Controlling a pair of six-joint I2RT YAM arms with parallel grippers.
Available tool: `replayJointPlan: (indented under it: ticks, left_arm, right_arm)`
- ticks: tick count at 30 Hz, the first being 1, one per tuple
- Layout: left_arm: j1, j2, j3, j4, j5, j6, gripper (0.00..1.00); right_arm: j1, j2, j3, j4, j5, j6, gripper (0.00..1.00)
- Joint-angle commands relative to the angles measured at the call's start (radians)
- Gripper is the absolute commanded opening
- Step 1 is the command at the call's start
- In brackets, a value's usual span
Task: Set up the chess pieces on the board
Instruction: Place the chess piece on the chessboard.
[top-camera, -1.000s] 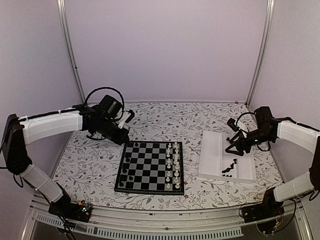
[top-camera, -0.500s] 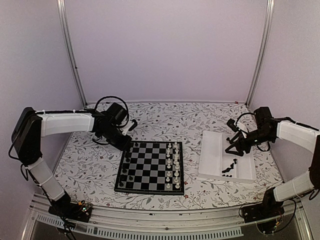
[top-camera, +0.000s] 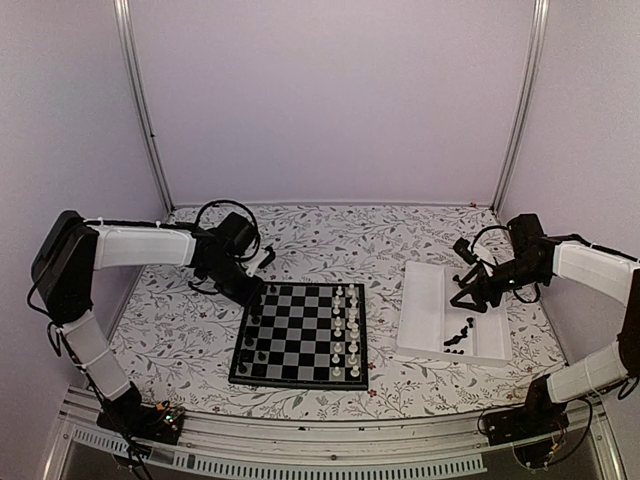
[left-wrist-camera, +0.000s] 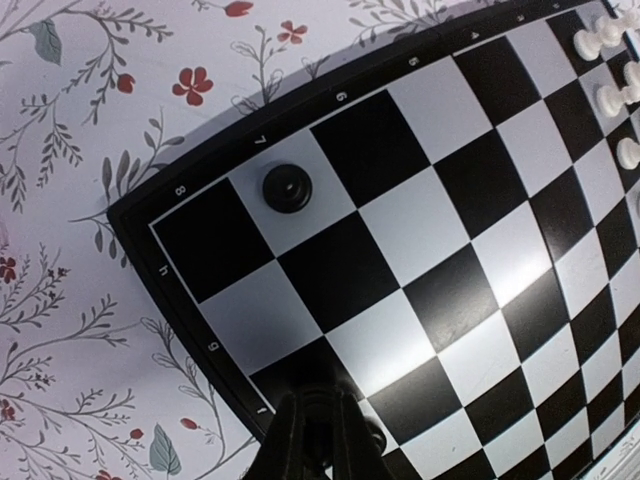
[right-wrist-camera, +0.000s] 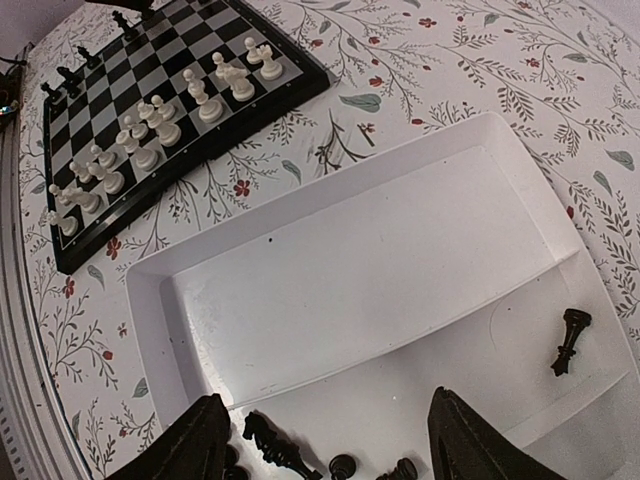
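The board (top-camera: 300, 332) lies at the table's middle, with white pieces (top-camera: 346, 325) along its right side and a few black chess pieces (top-camera: 250, 345) on its left. My left gripper (top-camera: 253, 291) hangs low over the board's far left corner, shut on a black chess piece (left-wrist-camera: 318, 432). A black pawn (left-wrist-camera: 287, 187) stands on a pale square near that corner. My right gripper (right-wrist-camera: 330, 445) is open above the white tray (right-wrist-camera: 350, 260), over several loose black pieces, among them a lying knight (right-wrist-camera: 277, 447). A bishop (right-wrist-camera: 570, 342) lies apart to the right.
The white tray (top-camera: 422, 300) sits right of the board, with the black pieces (top-camera: 460, 335) gathered in its near right part. A low ridge divides the tray. Floral cloth covers the table. Pale walls and metal posts close in the back and sides.
My left arm has swung in and lowered its gripper to the board's far left corner. The right arm has hardly moved.
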Motion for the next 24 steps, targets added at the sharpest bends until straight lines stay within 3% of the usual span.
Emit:
replayJointPlan:
  ticks: [1, 8, 17, 24]
  left_arm:
    - [0.022, 0.027, -0.002, 0.022, 0.017, 0.012, 0.04]
    - [0.024, 0.043, -0.004, 0.024, 0.028, 0.011, 0.07]
    - [0.025, 0.039, 0.001, 0.019, 0.022, 0.005, 0.29]
    - [0.033, -0.007, 0.018, 0.015, 0.018, 0.01, 0.33]
  right_arm:
    - [-0.002, 0.011, -0.008, 0.0, 0.005, -0.005, 0.72]
    - [-0.003, 0.016, -0.008, -0.002, 0.004, -0.006, 0.72]
    - [-0.003, 0.016, -0.006, -0.006, -0.006, -0.007, 0.72]
    - [-0.004, 0.001, 0.015, -0.011, -0.02, -0.001, 0.72]
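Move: The left hand holds a black chess piece over its square, the third from the far left corner of the board; the square's surface is directly beneath, some 4 cm below the hand. Another black piece stands about 3 cm nearer the base, level sideways. The black pawn by the far corner is roughly 6 cm ahead and 3 cm to the right. For the right hand, that square lies about 43 cm left, 3 cm ahead and 10 cm lower. The left hand lowers the held piece about 1 cm onto its square, then opens its fingers partway, releasing it. ##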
